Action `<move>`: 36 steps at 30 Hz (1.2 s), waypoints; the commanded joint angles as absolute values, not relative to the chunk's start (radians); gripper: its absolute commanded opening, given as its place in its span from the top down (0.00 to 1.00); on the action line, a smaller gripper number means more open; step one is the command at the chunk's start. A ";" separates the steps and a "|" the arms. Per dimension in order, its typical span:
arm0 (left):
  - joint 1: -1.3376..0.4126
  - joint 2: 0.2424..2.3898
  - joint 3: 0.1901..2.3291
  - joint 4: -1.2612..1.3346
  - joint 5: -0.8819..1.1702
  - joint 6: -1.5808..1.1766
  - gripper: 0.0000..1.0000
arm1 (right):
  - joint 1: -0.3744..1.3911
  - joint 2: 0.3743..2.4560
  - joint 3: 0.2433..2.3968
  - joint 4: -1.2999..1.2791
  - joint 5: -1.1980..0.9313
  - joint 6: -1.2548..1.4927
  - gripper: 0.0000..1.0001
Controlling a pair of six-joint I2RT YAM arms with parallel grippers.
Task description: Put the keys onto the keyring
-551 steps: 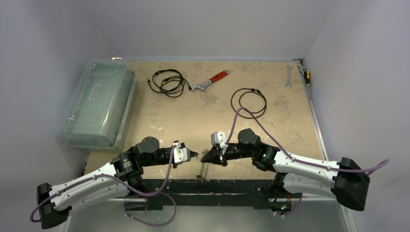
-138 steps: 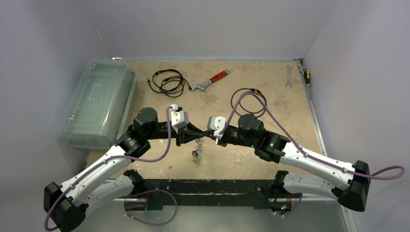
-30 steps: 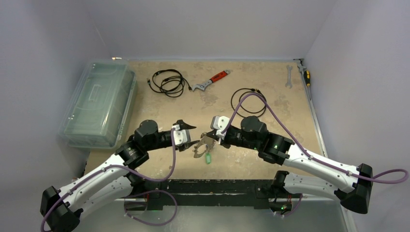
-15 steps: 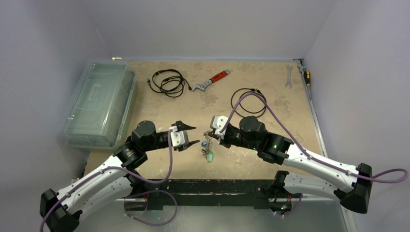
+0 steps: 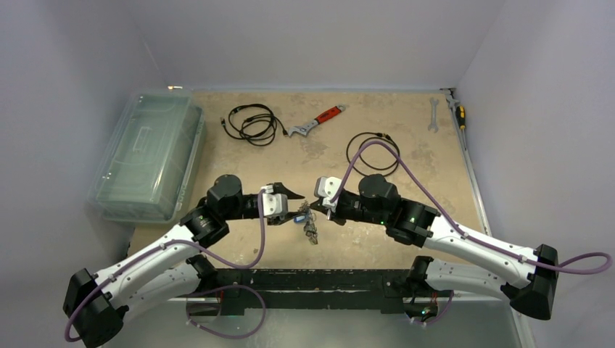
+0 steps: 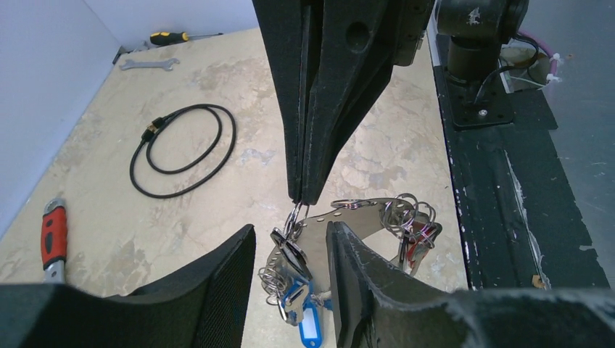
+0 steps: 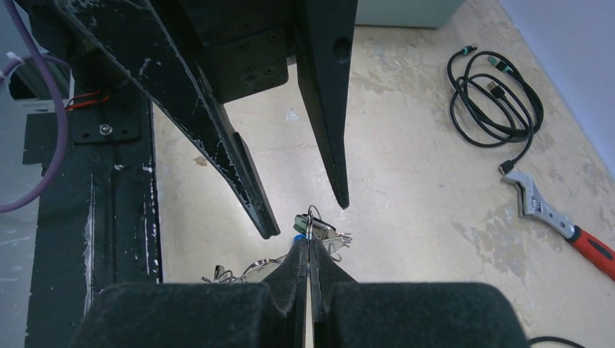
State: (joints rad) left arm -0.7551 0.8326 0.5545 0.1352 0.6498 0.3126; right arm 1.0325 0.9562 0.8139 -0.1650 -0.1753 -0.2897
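Observation:
The keyring (image 6: 354,215) is a curved grey metal band with a row of holes, hanging well above the table with many small wire rings on it. Keys hang from it: a dark-headed one (image 6: 293,251), a blue one with a blue tag (image 6: 307,323), and a red-tagged cluster (image 6: 415,233) at the far end. My right gripper (image 7: 308,245) is shut on a thin wire ring (image 7: 310,220) at the top of the bunch (image 5: 310,223). My left gripper (image 6: 290,228) is open, one finger on each side of the dark and blue keys, with gaps on both sides.
Two black cable coils (image 5: 251,123) (image 5: 373,152) and a red-handled wrench (image 5: 318,120) lie farther back. A clear plastic box (image 5: 149,156) stands at the left. A spanner (image 5: 433,114) and screwdriver (image 5: 458,110) lie at the far right. The black front rail (image 5: 326,279) runs close below the bunch.
My left gripper has moved right until its fingers straddle the hanging keys, and its jaws have narrowed a little. The bunch has swung; the green tag no longer shows. The right gripper stays shut.

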 commanded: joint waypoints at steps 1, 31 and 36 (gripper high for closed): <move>-0.757 0.841 0.597 0.179 0.683 0.305 0.61 | 1.034 0.933 0.859 -0.101 -0.208 -0.302 1.00; -0.756 0.823 0.612 0.107 0.625 0.338 1.00 | 1.035 0.932 0.856 -0.098 -0.182 -0.280 0.84; -0.757 0.825 0.619 0.095 0.601 0.317 1.00 | 1.035 0.927 0.845 -0.102 -0.153 -0.267 0.68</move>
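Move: The keyring is in the right hand's closed tips, about 1 cm to that hand's left, level with it both fore-and-aft and in height. It sits roughly 1 cm to the right of the left hand point, level both ways, between that hand's half-open fingers. From the left hand the hanging metal plate is some 5 cm back, 1 cm right and 5 cm below; the blue tag is about 3 cm back, in line sideways and 6 cm below. The left hand sinks about 1 cm with its wrist nearly still and shuts its half-open fingers, pinching the keyring just beside the right fingertips, while the right hand keeps its pinch and eases back and up, about 1 cm in all. Once the left grip is shut, the right fingers open about a third and let go of the ring, coming slightly forward again and still rising a little around the left tips. ##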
